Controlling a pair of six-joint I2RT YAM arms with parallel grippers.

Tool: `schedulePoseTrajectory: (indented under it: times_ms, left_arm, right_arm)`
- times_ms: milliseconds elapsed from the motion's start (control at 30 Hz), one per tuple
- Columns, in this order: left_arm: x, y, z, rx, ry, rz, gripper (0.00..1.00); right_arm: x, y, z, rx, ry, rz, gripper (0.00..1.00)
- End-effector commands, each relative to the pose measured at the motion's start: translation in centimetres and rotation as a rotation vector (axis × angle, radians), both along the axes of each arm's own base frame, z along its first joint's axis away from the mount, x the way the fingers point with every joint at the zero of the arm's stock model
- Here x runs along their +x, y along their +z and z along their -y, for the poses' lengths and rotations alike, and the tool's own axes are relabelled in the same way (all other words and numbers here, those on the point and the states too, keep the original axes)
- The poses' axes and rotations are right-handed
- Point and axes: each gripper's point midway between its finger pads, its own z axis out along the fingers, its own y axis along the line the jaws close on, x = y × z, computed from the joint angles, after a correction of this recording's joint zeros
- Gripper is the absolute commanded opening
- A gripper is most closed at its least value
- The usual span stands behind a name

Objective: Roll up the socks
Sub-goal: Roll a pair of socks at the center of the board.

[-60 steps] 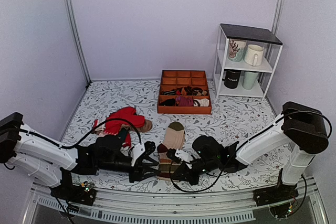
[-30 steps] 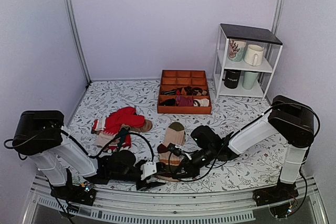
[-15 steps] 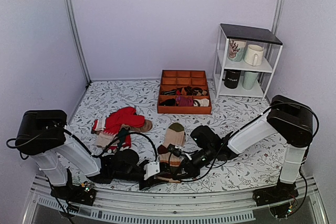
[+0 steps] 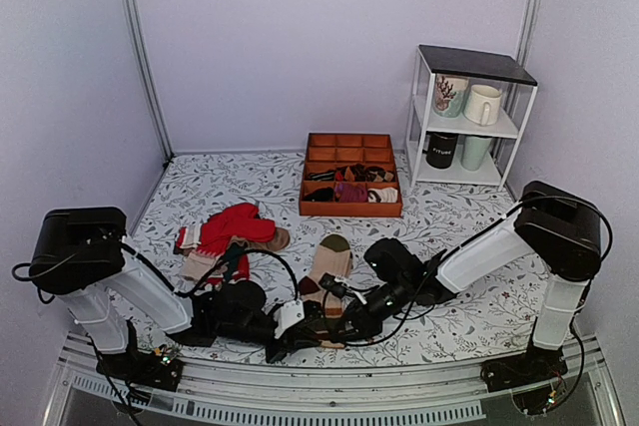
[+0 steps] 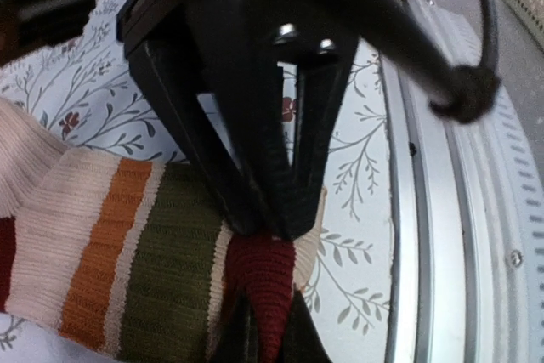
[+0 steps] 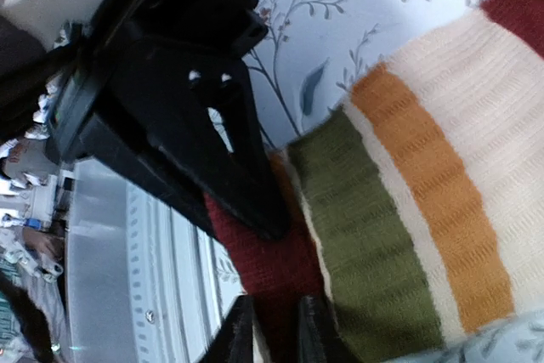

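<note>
The socks [image 4: 327, 264] lie lengthwise near the table's front edge, beige with olive, brown and cream stripes [image 5: 127, 244] [image 6: 425, 210]. Their dark maroon cuff end points toward the arms. My left gripper [image 4: 303, 330] [image 5: 268, 342] is shut on a pinched fold of the maroon cuff. My right gripper [image 4: 335, 320] [image 6: 276, 337] meets it head-on from the right. Its fingers hold the same maroon cuff between them with only a narrow gap. Each wrist view shows the other gripper's black fingertips pressing on the cuff just ahead.
Bright red socks [image 4: 238, 226] lie left of the striped pair. An orange divided tray [image 4: 349, 213] with small sock bundles sits behind. A white shelf [image 4: 423, 107] with mugs stands at the back right. The metal table rail [image 4: 329, 401] runs close under both grippers.
My left gripper slid right to the cuff end and closed on the maroon cuff. The right gripper stayed at the cuff, shifting only slightly.
</note>
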Motion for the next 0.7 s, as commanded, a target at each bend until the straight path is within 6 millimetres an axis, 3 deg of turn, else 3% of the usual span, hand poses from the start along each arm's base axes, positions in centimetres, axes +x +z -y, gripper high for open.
schedulePoseTrajectory:
  times_ms: [0,67,133,267,433,567,667]
  left_arm:
    - [-2.4,-4.3,-3.0,0.181,0.090,-0.348,0.00]
    - [-3.2,-5.2,-4.1,0.226,0.128,-0.458,0.00]
    - [-3.9,-5.8,-4.9,0.254,0.155,-0.554,0.00]
    - [-4.8,-6.3,-6.3,0.285,0.196,-0.694,0.00]
    - [-4.6,-6.8,-6.7,0.320,0.223,-0.743,0.00]
    - [-4.7,-7.6,-6.8,0.337,0.224,-0.761,0.00]
    - [-4.9,-8.0,-6.9,0.342,0.218,-0.771,0.00]
  right_arm:
    - [1.4,-0.7,3.3,-0.122,-0.117,0.168,0.29]
    - [2.5,3.7,2.7,0.038,-0.144,0.316,0.39]
    - [2.3,6.9,2.5,0.154,-0.137,0.467,0.45]
    - [0.8,9.2,2.7,0.262,-0.041,0.762,0.49]
    - [-0.9,7.7,1.5,0.235,0.080,0.905,0.51]
    - [-2.4,3.8,0.3,0.140,0.154,0.933,0.51]
    - [-2.7,2.5,-0.3,0.111,0.177,0.948,0.51]
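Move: The left hand has the dark-red rolled cuff pinched at its left end, and the cuff's middle is about 3 cm to its right. From the right hand, whose fingers are still at the other end, the middle is some 3 cm to the left, level with it. The sock's dark-red heel is roughly 12 cm ahead and 6 cm left of the right hand, and the olive toe about 21 cm ahead, nearly straight out. Up and slightly right, the right hand opens and comes free of the cuff roll, rising some 8 cm, then sinks again while easing back, its opened fingers coming down over the roll's right end as its wrist rolls top-backward nearly 50 degrees. The left hand keeps its shut pinch, twisting the roll top-forward about 35 degrees and drawing slightly back. ##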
